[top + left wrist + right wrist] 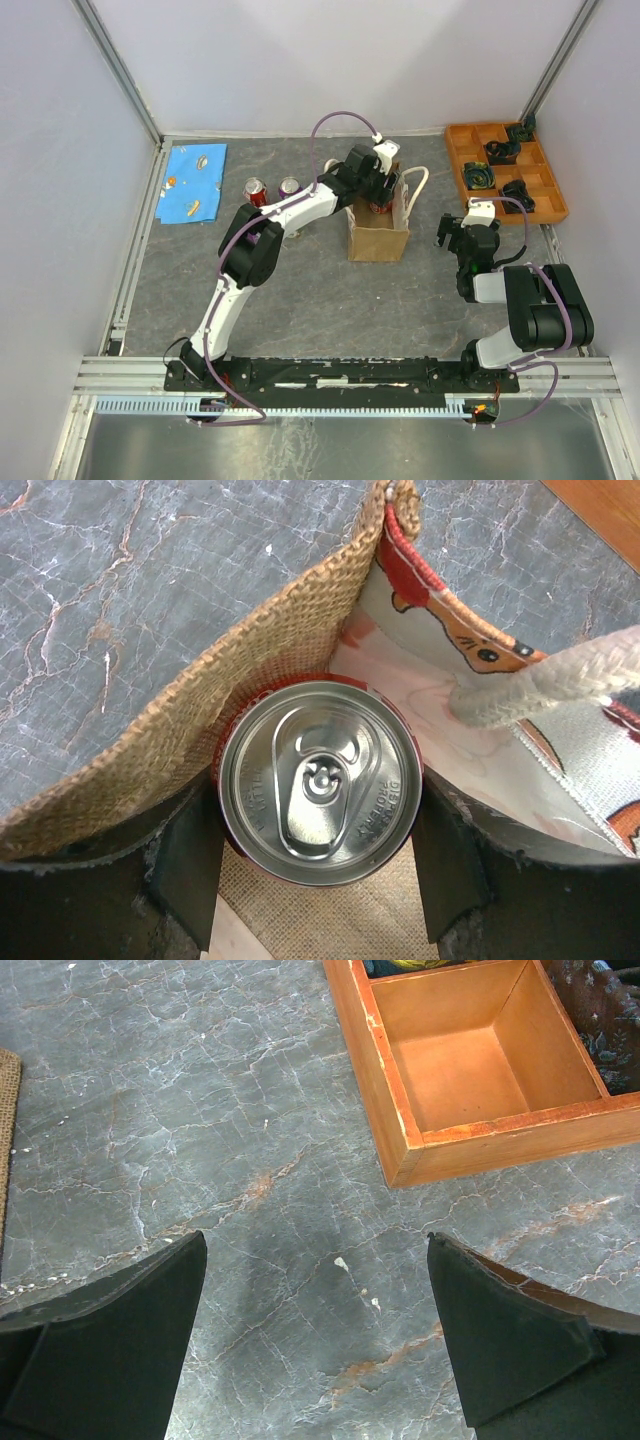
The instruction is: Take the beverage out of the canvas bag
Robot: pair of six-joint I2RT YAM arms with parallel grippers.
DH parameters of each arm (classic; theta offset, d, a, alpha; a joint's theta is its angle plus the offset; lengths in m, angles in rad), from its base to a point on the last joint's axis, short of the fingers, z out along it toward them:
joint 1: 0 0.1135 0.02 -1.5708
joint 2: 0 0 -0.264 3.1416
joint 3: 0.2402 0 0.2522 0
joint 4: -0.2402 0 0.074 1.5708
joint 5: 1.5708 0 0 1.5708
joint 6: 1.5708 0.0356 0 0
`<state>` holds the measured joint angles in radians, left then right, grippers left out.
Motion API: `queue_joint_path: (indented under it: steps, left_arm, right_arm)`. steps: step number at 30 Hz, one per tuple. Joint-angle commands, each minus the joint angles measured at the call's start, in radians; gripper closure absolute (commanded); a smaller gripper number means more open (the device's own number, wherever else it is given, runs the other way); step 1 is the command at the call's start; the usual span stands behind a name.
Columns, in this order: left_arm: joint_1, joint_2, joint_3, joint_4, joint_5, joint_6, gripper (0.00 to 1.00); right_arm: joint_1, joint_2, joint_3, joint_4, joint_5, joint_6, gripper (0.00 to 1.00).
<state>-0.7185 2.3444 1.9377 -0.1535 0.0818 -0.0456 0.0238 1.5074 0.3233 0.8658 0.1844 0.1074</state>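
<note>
The canvas bag [378,238] stands upright mid-table, a tan fabric tote with cream handles [420,185]. In the left wrist view I look down into the bag [250,670]. The beverage [318,780], a red can with a silver top, stands on the bag's woven floor. My left gripper [320,815] reaches into the bag's mouth from above [378,190]. Its black pads [195,850] press against both sides of the can. My right gripper [452,232] hovers over bare table right of the bag, open with nothing between its fingers [316,1250].
Two more cans [255,190] [290,186] stand left of the bag, near a blue printed cloth [195,183]. An orange compartment tray [505,172] holding dark items sits at the back right; its corner [400,1140] lies just ahead of my right gripper. Frame rails edge the table.
</note>
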Motion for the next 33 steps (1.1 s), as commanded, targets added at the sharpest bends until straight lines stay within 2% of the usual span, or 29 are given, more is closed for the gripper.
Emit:
queue_joint_path:
  steps: [1,9,17,26,33]
  left_arm:
    - [-0.001,-0.091,-0.003,0.057,0.040,-0.052,0.97]
    - [0.001,-0.177,0.142,0.013,0.051,-0.070,0.97]
    - [0.001,-0.340,0.098,0.017,-0.028,-0.076,0.97]
    - [0.000,-0.631,-0.109,0.066,-0.159,0.026,0.97]
    - [0.001,-0.931,-0.405,0.095,-0.321,0.080,0.97]
  right_arm:
    - [-0.003,0.000,0.023,0.031,-0.002,-0.009,0.01]
    - [-0.003,0.000,0.023,0.030,-0.002,-0.008,0.01]
    - [-0.002,0.000,0.023,0.030,-0.002,-0.009,0.01]
    - [-0.003,0.000,0.023,0.031,-0.002,-0.008,0.01]
    - [-0.003,0.000,0.024,0.031,-0.001,-0.009,0.01]
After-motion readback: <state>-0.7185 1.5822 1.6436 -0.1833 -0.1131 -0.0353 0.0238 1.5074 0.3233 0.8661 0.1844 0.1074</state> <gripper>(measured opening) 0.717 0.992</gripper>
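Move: The left hand already has a red can gripped in the far part of the canvas bag, whose middle lies about 3 cm back and 2 cm below, level sideways. Among the drinks already out, a purple can stands some 21 cm left and 4 cm ahead, and another red can 30 cm left and 3 cm ahead, both about 2 cm lower. From the idle right hand, the gripped can is about 21 cm left, 5 cm ahead and 2 cm higher. Still gripping the red can, the left hand rises some 30 cm from the bag, veering left and back. ##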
